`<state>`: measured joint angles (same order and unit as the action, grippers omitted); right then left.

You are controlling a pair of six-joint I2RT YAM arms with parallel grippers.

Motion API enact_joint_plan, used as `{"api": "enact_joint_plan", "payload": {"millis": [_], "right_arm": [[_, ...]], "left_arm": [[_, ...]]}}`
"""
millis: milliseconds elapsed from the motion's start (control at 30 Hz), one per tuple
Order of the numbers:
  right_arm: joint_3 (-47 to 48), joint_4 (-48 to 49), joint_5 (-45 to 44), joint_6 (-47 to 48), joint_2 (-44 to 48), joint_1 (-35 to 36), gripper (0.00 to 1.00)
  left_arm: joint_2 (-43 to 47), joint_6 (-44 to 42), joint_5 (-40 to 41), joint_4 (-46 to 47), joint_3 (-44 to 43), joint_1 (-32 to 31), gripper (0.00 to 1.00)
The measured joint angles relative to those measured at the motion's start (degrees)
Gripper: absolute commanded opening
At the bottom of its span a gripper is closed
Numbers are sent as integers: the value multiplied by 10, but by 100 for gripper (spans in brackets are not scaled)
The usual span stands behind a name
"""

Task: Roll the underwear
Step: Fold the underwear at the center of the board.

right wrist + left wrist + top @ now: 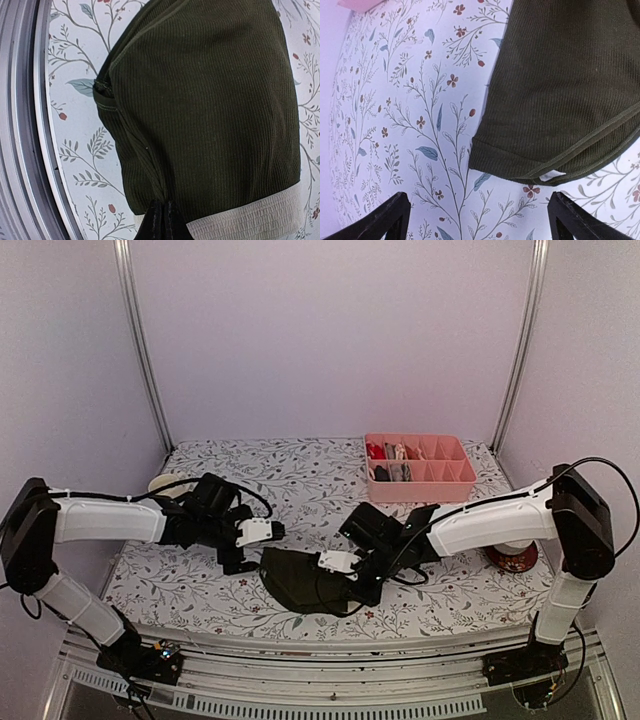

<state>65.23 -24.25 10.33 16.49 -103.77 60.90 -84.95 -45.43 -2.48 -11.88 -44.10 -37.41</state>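
Observation:
One dark olive underwear lies on the flowered table near its front edge; its ribbed cloth has a whitish waistband. My right gripper is shut on it, the fingertips pinching a fold of the cloth beside the waistband. My left gripper stands open just left of the garment, and its hemmed corner lies a little ahead of the gap, touching neither of the fingers. More small cloths, one of them rust-red, sit in the pink tray.
The pink divided tray stands at the back right. A red round object sits under my right arm at the right edge. A pale round thing lies at the back left. The metal front rail runs close to the underwear.

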Motion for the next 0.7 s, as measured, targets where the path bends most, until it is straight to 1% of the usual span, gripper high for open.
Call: {"api": "enact_joint_plan", "payload": {"millis": [300, 433, 533, 667, 700], "right_arm": [[-12, -2, -21, -11, -5, 13, 7], [-12, -3, -19, -17, -8, 28, 14], [-12, -3, -10, -18, -14, 35, 18], [-14, -10, 1, -26, -16, 40, 37], [-18, -8, 5, -23, -14, 41, 40]], "left_arm": [[17, -5, -33, -24, 0, -2, 99], [31, -6, -48, -38, 0, -9, 98], [49, -11, -67, -52, 0, -27, 98], [76, -20, -89, -61, 5, -72, 99], [80, -25, -92, -61, 7, -89, 98]]}}
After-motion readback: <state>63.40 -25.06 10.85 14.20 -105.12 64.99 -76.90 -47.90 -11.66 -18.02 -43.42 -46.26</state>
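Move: The dark underwear is already half folded over. Its middle lies about 3 cm ahead and 8 cm left of the right hand, some 3 cm below; the white waistband runs about 5 cm ahead and 2 cm right of that hand. From the left hand, the underwear's middle is roughly 7 cm back, 12 cm right and 5 cm below. The mug stands about 20 cm left and 14 cm ahead of the left hand. Still pinching the folded-over edge by the waistband, the right hand lays it down towards the underwear's near edge, about 3.5 cm back and 2 cm down, slow and nearly untilted, and opens its fingers to about a third at the end. The left hand, wide open and touching nothing, gathers speed back and right towards the underwear, some 8 cm, rising 3 cm and turning clockwise. ##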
